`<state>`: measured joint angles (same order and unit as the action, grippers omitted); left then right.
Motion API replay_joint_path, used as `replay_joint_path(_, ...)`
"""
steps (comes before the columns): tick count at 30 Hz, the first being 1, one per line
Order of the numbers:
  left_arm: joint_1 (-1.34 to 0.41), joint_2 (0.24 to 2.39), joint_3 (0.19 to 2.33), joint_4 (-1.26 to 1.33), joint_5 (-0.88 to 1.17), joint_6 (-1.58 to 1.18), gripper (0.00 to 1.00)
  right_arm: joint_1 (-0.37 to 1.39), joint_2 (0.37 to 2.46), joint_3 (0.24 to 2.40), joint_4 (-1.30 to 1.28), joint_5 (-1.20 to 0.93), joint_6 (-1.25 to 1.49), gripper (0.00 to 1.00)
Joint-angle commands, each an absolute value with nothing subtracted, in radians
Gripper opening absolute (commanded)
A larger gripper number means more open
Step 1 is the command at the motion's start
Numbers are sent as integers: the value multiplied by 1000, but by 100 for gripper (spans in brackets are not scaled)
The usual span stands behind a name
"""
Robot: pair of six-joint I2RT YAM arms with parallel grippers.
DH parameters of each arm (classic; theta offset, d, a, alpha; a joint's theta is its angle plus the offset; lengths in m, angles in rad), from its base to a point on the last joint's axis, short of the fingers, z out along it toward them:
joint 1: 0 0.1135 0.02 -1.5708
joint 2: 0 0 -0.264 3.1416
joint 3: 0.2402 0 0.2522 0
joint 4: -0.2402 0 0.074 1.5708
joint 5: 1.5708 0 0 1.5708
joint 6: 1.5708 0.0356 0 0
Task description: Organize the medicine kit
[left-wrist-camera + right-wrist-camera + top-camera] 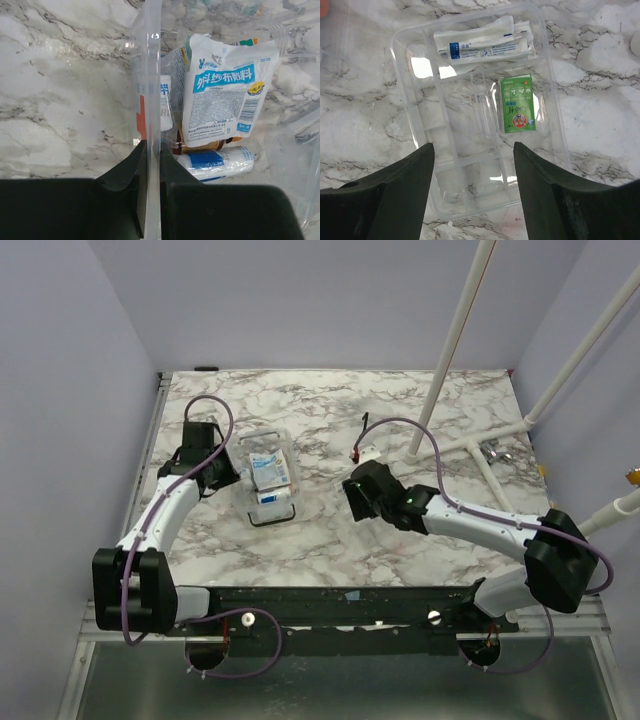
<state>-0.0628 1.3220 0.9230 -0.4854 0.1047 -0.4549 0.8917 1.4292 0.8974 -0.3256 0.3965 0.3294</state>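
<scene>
The medicine kit, a small clear box, lies open left of the table's centre. My left gripper is at its left side, shut on the box's clear upright wall; the black fingers pinch it from both sides. Inside lie a white packet with a blue label, a blue and white roll and a brown bottle. My right gripper hovers open over a clear divided tray. That tray holds a green packet and white tubes.
White pipes slant up from the table's right rear part. A small white and red part of my right gripper is at its cable's end. A small metal piece lies near the pipe joint. Purple walls close in the table on three sides.
</scene>
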Motion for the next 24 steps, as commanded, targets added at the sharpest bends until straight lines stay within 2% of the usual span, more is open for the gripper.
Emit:
replay_joint_path(1, -94, 1260, 825, -533, 115, -642, 0, 881, 1436, 889, -239, 408, 228, 68)
replay_joint_path(6, -130, 1149, 728, -487, 111, -745, 1, 845, 1420, 860, -182, 320, 169, 67)
replay_joint_path(7, -132, 1131, 716, -486, 105, -761, 10, 842, 1414, 846, -167, 308, 143, 67)
replay_joint_path(8, -133, 1107, 706, -485, 99, -772, 15, 840, 1407, 836, -152, 299, 123, 67)
replay_joint_path(14, -148, 1032, 673, -484, 124, -783, 20, 803, 1418, 823, -132, 246, 73, 67)
replay_joint_path(20, -152, 1014, 685, -502, 112, -727, 34, 759, 1465, 835, -128, 147, 63, 65)
replay_joint_path(24, -152, 990, 676, -448, 186, -667, 43, 752, 1495, 849, -131, 130, 62, 63)
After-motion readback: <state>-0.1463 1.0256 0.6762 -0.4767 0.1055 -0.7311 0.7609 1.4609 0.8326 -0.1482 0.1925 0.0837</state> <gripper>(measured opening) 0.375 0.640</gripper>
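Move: The left hand is shut on the left wall of the clear box, whose middle lies about 7 cm to its right, 3 cm ahead and 5 cm lower; inside, the white pouch is some 7 cm right and 5 cm ahead, the blue-white bottle 8 cm right and level with it. The open right hand hangs low over the divided tray, middle about 2 cm ahead, 2 cm right, 4 cm below; green packet 4 cm ahead and 3 cm right, swab packets 8 cm ahead and 1 cm left. Still pinching its left wall, the left hand drags the clear box back towards the base and somewhat right, turning counter-clockwise nearly 10 degrees, then opens partway as it eases to a stop about 7 cm on, with the wall left standing between its fingers. The right hand, fingers staying wide, works about 2.5 cm forward over the divided tray, dips 1.5 cm towards it and turns 10 degrees counter-clockwise into line with its sides. ##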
